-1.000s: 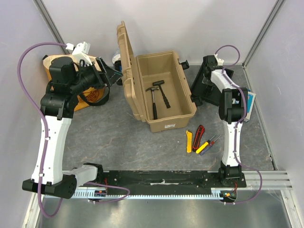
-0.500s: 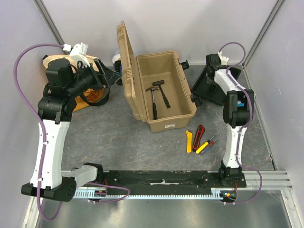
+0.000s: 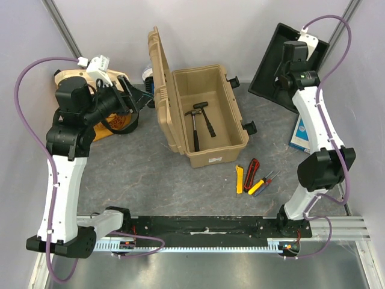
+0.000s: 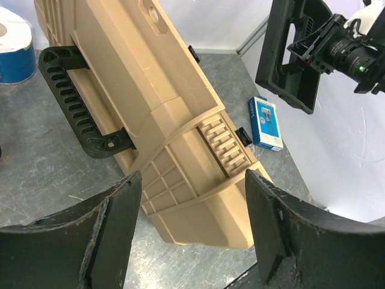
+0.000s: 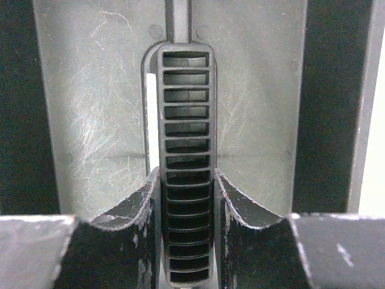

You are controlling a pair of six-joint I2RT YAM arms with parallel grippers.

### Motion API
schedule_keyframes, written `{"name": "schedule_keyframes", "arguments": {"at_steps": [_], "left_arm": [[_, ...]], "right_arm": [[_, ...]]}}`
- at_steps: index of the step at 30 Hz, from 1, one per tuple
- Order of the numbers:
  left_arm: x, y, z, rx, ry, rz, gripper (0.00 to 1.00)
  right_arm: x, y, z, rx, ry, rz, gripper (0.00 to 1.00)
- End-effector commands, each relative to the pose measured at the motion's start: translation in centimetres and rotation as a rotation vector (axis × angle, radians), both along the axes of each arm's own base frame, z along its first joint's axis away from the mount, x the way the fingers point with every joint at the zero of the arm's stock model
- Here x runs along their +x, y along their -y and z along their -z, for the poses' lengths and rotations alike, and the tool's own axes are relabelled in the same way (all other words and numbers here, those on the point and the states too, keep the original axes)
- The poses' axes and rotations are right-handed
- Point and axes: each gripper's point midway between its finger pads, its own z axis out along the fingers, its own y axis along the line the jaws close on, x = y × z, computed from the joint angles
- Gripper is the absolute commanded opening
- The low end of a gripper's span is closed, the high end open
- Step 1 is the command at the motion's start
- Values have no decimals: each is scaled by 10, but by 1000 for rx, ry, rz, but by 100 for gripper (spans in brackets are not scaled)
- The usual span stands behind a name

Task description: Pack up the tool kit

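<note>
The tan toolbox [image 3: 207,114] stands open in the middle, lid [image 3: 159,84] raised on its left side, two small hammers [image 3: 197,123] lying inside. My right gripper [image 5: 186,211] is shut on the ribbed handle [image 5: 186,120] of the black inner tray [image 3: 283,66], which hangs tilted in the air at the back right. My left gripper [image 4: 192,229] stands open with nothing between its fingers, just left of the lid's outer face [image 4: 162,108] and its black carry handle [image 4: 78,102]. A yellow cutter [image 3: 239,179], a red cutter [image 3: 251,167] and screwdrivers [image 3: 264,182] lie in front of the box.
A flat blue-white packet [image 3: 302,132] lies on the table right of the box. A yellow cloth bag [image 3: 114,120] sits under the left arm, with a blue tape roll [image 4: 15,45] behind the lid. Walls close in the left, back and right.
My right arm has closed on the tray's handle and lifted the tray off the table, up and toward the back right, uncovering the packet. The left arm has barely shifted.
</note>
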Motion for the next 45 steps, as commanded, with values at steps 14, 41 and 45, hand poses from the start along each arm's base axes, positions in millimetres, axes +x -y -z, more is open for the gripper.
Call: {"name": "schedule_keyframes", "arguments": {"at_steps": [14, 41, 45], "left_arm": [[-3, -4, -10, -22, 56, -34, 75], [-3, -5, -1, -12, 41, -36, 75], [-4, -5, -1, -13, 41, -36, 75]], "right_arm": [[-50, -236, -25, 71, -11, -502, 0], [-86, -298, 86, -184, -339, -539, 0], [-83, -297, 89, -223, -330, -559, 0]]}}
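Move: The right hand holds the black tray by its handle. The open tan case's middle is about 29 cm to that hand's left, 8 cm back and 24 cm below. In the case lie the mallet, 29 cm left and 6 back, and the claw hammer, 33 left and 10 back, both some 32 below. The open lid stands about 14 cm left of the case's middle. From the left hand the case's middle is roughly 22 cm right, 13 ahead and 35 below. Leftward in a fast, nearly level swing, the right arm carries the black tray some 30 cm to the open case, drawing back about 10 cm. The hand turns roughly 35 degrees counter-clockwise and, over the case, sinks about 11 cm, its fingers tipping some 25 degrees farther down to lower the tray into the opening. The fingers keep their grip on the handle throughout. ##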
